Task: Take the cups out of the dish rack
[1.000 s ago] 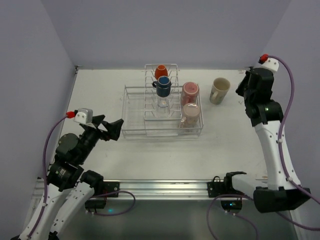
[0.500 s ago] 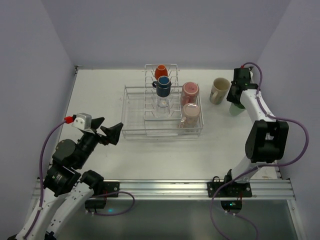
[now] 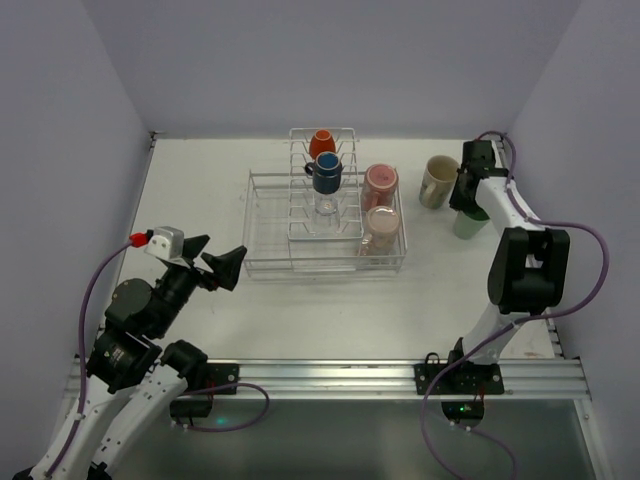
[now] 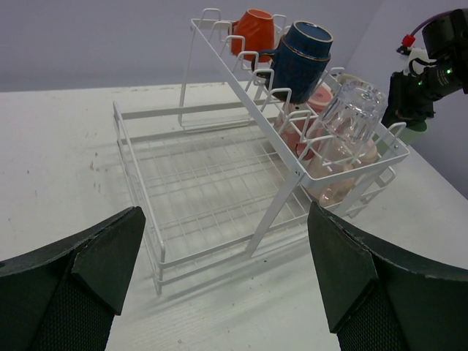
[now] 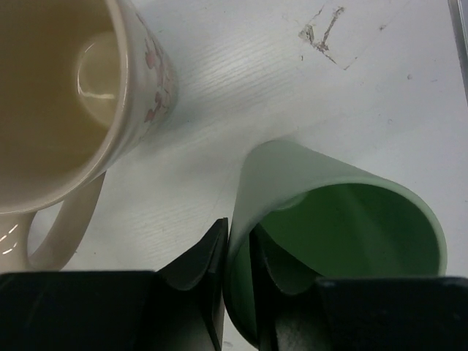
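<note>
The dish rack (image 3: 270, 225) of white wire stands mid-table. On its raised tines sit an orange-red mug (image 3: 321, 143), a dark-blue mug (image 3: 325, 174) and a clear glass (image 3: 325, 205). Two pink tumblers (image 3: 380, 183) (image 3: 379, 228) lie in its right end. My right gripper (image 3: 464, 200) (image 5: 238, 256) is just opening around the rim wall of the mint-green tumbler (image 5: 344, 219) (image 3: 468, 223), low over the table right of the rack. The cream mug (image 3: 438, 180) (image 5: 66, 95) stands just beside it. My left gripper (image 3: 225, 262) (image 4: 227, 270) is open and empty, left of the rack (image 4: 219, 183).
The left wrist view shows the right arm (image 4: 431, 66) beyond the rack's far end. The right wall stands close behind the right arm. A scuff mark (image 5: 322, 25) is on the table past the green tumbler.
My right arm has swung in and down, bringing the mint-green tumbler low beside the cream mug. My left arm has drawn back slightly from the rack.
</note>
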Available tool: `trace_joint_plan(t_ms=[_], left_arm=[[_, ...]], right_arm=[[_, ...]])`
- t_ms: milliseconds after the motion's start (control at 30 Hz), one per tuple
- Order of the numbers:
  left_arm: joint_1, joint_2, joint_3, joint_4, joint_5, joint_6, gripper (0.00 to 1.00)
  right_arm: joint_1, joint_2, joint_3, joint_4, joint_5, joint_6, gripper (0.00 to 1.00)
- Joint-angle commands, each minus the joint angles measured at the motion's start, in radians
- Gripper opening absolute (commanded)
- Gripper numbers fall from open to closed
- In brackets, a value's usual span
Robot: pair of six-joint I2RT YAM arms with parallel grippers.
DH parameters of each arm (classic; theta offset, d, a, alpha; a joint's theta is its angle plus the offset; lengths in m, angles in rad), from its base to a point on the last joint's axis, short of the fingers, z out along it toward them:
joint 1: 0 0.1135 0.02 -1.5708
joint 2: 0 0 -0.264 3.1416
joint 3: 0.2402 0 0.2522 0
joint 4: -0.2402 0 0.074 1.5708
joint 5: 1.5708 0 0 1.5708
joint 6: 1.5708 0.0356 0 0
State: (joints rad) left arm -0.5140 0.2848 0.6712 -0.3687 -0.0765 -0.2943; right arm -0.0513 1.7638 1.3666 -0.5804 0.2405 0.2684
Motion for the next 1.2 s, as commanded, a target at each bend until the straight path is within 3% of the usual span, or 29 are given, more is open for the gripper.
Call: trace_joint_plan(t_ms=[0, 200, 300, 333, 400, 433, 500, 833, 967, 1167], left_arm=[[-0.006, -0.001, 0.002, -0.010, -0.011, 0.023, 1.00], [-0.007, -0.001, 0.002, -0.010, -0.009, 0.023, 1.00], [-0.006, 0.007, 0.002, -0.010, -0.008, 0.023, 1.00], [-0.006, 0.007, 0.002, -0.009, -0.008, 0.021, 1.00], [-0.006, 0.011, 0.002, -0.009, -0.006, 0.023, 1.00], [-0.006, 0.013, 0.004, -0.009, -0.008, 0.024, 1.00], [-0.006, 0.017, 0.004, -0.009, -0.011, 0.024, 1.00], [0.006, 0.070, 0.004, -0.004, -0.014, 0.026, 1.00], [0.022, 0.089, 0.004, 0.001, -0.003, 0.027, 1.00], [0.052, 0.112, 0.002, 0.004, 0.014, 0.027, 1.00]], right_arm=[[-0.005, 0.005, 0.012, 0.013, -0.009, -0.020, 0.22], [-0.005, -0.033, 0.020, -0.010, 0.006, -0.009, 0.31], [-0.004, -0.111, 0.017, -0.013, -0.001, 0.003, 0.47], [-0.004, -0.136, 0.011, -0.007, -0.007, 0.008, 0.62], [0.007, -0.213, -0.013, -0.003, -0.007, 0.025, 0.71], [0.013, -0.242, -0.024, 0.007, 0.000, 0.031, 0.81], [0.042, -0.337, -0.052, 0.019, 0.028, 0.043, 0.86], [0.389, -0.725, -0.360, 0.155, -0.090, 0.193, 0.99], [0.522, -0.738, -0.400, 0.149, -0.030, 0.238, 0.99], [0.588, -0.639, -0.356, 0.140, 0.009, 0.226, 0.99]])
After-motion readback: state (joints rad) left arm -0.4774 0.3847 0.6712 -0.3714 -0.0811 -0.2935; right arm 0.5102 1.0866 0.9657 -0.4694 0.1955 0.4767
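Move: The see-through mug standing upside down at the rack's front right corner is about 21 cm to the right hand's left, 7 cm back and 3 cm lower. The pink mug stands some 10 cm beyond that mug. The right fingers are still at the rim of the green cup, whose middle is about 3 cm to their right, 2 cm back and 4 cm below; the cream mug is 7 cm ahead and 6 cm left, 5 cm lower. From the left hand, the see-through mug lies roughly 34 cm right, 15 cm ahead and 22 cm below. Upward first, after a short pause in which its fingers spread, the right hand comes free of the green cup's rim, then swings left and back over the rack's front right corner to the see-through mug, rising some 15 cm and sinking 5 again. It ends about 20 cm left and 12 cm back, fingers wide open, tipped up and turned counter-clockwise by roughly 25 degrees, touching nothing. The left hand, open, eases about 2 cm forward and down. ##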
